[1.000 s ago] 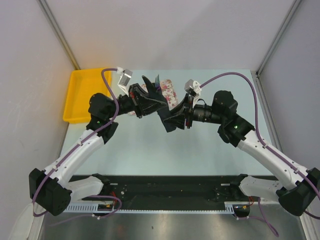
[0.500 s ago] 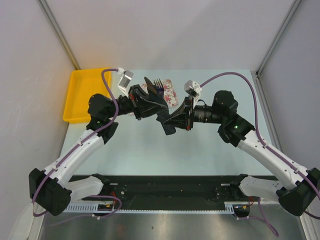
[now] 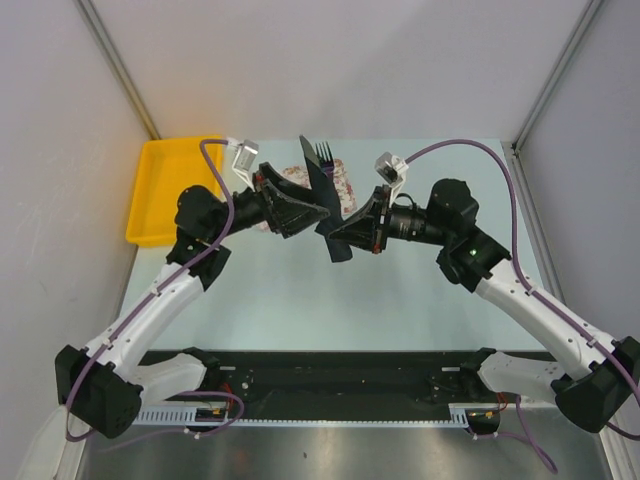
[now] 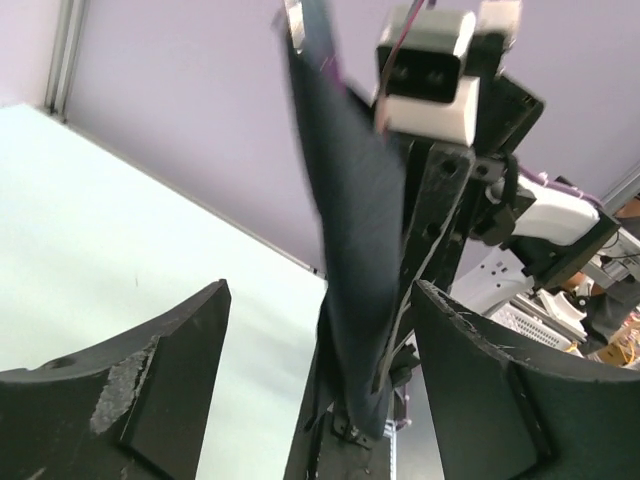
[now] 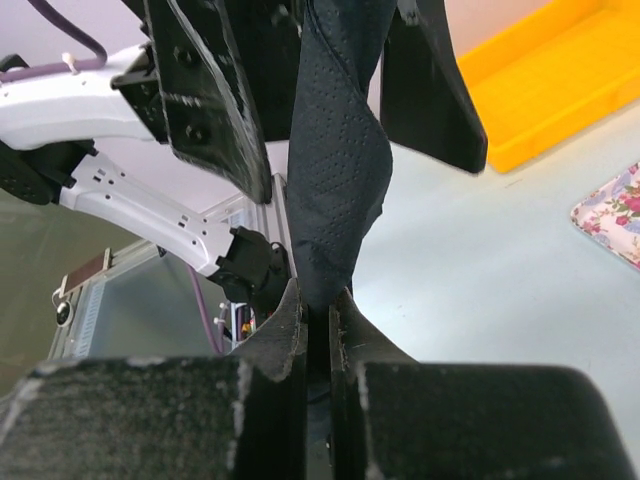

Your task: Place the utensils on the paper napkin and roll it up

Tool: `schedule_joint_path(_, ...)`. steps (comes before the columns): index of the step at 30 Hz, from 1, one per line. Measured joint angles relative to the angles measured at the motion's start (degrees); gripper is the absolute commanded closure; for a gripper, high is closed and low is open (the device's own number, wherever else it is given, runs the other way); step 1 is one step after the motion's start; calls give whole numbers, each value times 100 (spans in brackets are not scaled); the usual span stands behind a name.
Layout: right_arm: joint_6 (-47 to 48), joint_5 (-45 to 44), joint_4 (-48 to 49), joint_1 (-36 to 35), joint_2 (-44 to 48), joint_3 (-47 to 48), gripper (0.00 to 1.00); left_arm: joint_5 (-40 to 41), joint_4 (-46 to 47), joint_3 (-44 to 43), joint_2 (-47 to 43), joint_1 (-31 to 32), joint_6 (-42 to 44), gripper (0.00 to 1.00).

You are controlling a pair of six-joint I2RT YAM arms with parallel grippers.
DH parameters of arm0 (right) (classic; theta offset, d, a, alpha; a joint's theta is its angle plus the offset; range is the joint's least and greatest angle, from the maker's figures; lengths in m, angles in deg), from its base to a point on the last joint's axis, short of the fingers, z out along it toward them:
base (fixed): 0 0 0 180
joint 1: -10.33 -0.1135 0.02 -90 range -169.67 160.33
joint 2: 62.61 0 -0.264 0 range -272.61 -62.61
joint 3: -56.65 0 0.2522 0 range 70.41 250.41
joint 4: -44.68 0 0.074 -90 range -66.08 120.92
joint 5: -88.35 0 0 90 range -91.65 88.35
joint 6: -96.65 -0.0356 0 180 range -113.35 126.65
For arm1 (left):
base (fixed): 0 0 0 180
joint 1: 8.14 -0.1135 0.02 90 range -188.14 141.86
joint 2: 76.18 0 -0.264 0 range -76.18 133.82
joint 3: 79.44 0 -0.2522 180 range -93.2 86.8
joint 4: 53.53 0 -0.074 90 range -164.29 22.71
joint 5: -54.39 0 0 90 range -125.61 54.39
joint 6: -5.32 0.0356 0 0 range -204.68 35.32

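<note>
The black paper napkin (image 3: pixel 322 190) is rolled into a slim bundle and held in the air over the table's far middle. Silvery fork tines (image 3: pixel 322 152) stick out of its upper end; any other utensil is hidden inside. My right gripper (image 3: pixel 336 233) is shut on the roll's lower end, and in the right wrist view the napkin (image 5: pixel 335 170) rises from the closed jaws (image 5: pixel 320 310). My left gripper (image 3: pixel 312 210) is open, its fingers (image 4: pixel 150 390) on either side of the roll (image 4: pixel 355 250) without touching it.
The pink-flowered tray (image 3: pixel 343 186) lies on the table behind the grippers and shows in the right wrist view (image 5: pixel 615 215). A yellow bin (image 3: pixel 165 190) sits at the far left edge, also in the right wrist view (image 5: pixel 560 70). Grey walls enclose the table.
The rolled napkin has swung more upright and its fork end has moved right and toward the far side. Both wrists have turned slightly with it.
</note>
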Motion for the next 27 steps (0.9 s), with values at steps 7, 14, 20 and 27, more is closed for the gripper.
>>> schedule_joint_path(7, -249, -17, 192, 44, -7, 0, 100, -74, 24, 177, 33, -11, -219, 28)
schedule_joint_path(14, -376, -168, 275, 50, -109, 0, 100, -127, 293, 293, 35, 109, -492, 47)
schedule_joint_path(20, -444, -256, 289, 50, -179, 0, 100, -109, 382, 315, 46, 168, -616, 67)
schedule_joint_path(27, -452, -229, 358, 44, -179, 0, 100, -68, 470, 323, 103, 168, -708, 100)
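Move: The napkin roll, stood nearly upright in the right fingers, passes between the open left fingers about 2 cm back and 1 cm to the right of the left hand's centre, roughly level. The right fingertips hold it some 4 cm lower and 3 cm back from the left hand; the roll's middle is about 5 cm above the right hand. On the table some 38 cm below the left hand, the floral tray is about 17 cm ahead and 4 cm left. Sinking about 1.5 cm around the roll, the left hand then eases back and right by roughly 1 cm each, tips slightly and closes its wide-open fingers, pinching the roll just above the right grip. The right hand keeps its shut hold, rising slightly and settling again while carrying the roll about 1.5 cm forward between the left fingers. ##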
